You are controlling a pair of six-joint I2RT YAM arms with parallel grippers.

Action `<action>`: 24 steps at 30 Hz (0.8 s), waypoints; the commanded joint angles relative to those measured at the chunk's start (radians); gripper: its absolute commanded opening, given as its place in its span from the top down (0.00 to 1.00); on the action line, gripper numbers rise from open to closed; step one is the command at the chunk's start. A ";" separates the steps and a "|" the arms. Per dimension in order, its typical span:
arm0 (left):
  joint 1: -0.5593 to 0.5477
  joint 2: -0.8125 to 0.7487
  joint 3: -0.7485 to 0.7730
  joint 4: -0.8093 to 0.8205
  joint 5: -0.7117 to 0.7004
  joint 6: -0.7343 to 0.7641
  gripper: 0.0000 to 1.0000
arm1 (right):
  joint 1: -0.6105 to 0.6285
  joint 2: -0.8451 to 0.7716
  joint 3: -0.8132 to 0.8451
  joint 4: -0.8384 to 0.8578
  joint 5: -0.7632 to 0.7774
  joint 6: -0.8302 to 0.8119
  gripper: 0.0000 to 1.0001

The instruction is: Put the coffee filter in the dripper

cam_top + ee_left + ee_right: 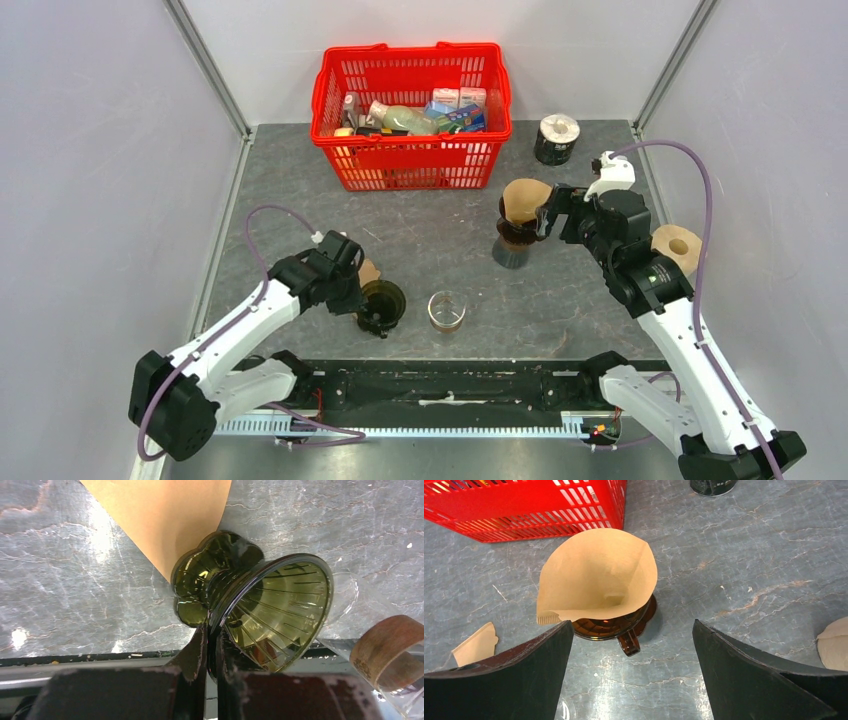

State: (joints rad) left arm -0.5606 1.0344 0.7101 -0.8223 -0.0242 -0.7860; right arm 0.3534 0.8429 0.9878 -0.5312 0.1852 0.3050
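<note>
My left gripper point(361, 306) point(212, 630) is shut on the rim of an olive-green glass dripper point(385, 302) point(280, 605), which is upright at the table's near left. A flat brown coffee filter point(369, 271) point(165, 515) lies on the table just behind that dripper. Farther right, a brown dripper point(514, 243) point(616, 626) stands upright with an opened coffee filter point(524, 198) point(599, 575) sitting in it. My right gripper point(548, 212) point(632, 625) hangs open just to the right of it, holding nothing.
A red basket point(410, 165) of groceries stands at the back. A black can point(557, 140) sits to its right. A glass vessel with a wooden collar point(446, 310) point(390, 647) is beside the green dripper. A roll of brown paper lies at the right edge.
</note>
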 commanded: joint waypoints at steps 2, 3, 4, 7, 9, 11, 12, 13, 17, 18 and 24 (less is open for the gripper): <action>-0.004 -0.046 0.168 -0.081 -0.034 0.086 0.98 | 0.002 -0.017 -0.012 0.030 0.089 0.004 0.03; -0.004 -0.053 0.199 -0.093 -0.029 0.095 0.98 | 0.002 -0.021 -0.015 0.030 0.117 0.009 0.03; -0.004 -0.061 0.240 -0.107 -0.021 0.107 0.98 | 0.002 -0.029 -0.019 0.029 0.147 0.014 0.03; -0.004 -0.067 0.344 -0.125 0.058 0.154 0.98 | 0.002 -0.061 -0.043 0.035 0.232 0.023 0.03; -0.005 -0.053 0.400 -0.128 0.140 0.183 0.98 | 0.002 -0.079 -0.064 0.049 0.280 0.026 0.03; -0.005 -0.027 0.453 -0.129 0.235 0.209 0.98 | 0.002 -0.094 -0.076 0.056 0.296 0.026 0.03; -0.007 -0.009 0.479 -0.134 0.294 0.220 0.98 | 0.002 -0.099 -0.078 0.059 0.295 0.025 0.03; -0.008 0.004 0.502 -0.139 0.334 0.231 0.98 | 0.002 -0.100 -0.078 0.063 0.294 0.023 0.03; -0.027 0.055 0.572 -0.145 0.473 0.256 0.98 | 0.003 -0.091 -0.078 0.062 0.292 0.020 0.03; -0.038 0.066 0.580 -0.145 0.495 0.256 0.98 | 0.002 -0.088 -0.078 0.060 0.293 0.019 0.03; -0.135 0.150 0.616 -0.179 0.498 0.254 0.98 | 0.003 -0.073 -0.074 0.053 0.293 0.016 0.03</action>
State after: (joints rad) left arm -0.6365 1.1442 1.2617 -0.9623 0.4061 -0.5747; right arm 0.3534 0.7647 0.9112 -0.5095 0.4503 0.3210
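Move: The left gripper already pinches the green dripper by its rim. The clear glass with the wooden collar stands about 19 cm to this hand's right and 2 cm nearer the base, its middle some 2 cm lower. The loose coffee filter lies 6 cm ahead, 2 cm left and 8 cm below. From the empty right hand, the glass is about 20 cm left, 11 cm back and 20 cm below; the brown dripper with its filter is 5 cm ahead, 5 cm left and 8 cm below. Keep the left gripper shut on the green dripper's rim and raise it about 17 cm, then swing it some 10 cm right on the glass's side, rolling its left side down and turning it clockwise. Meanwhile ease the open right gripper 5 cm right, away from the brown dripper, turning slightly clockwise. ##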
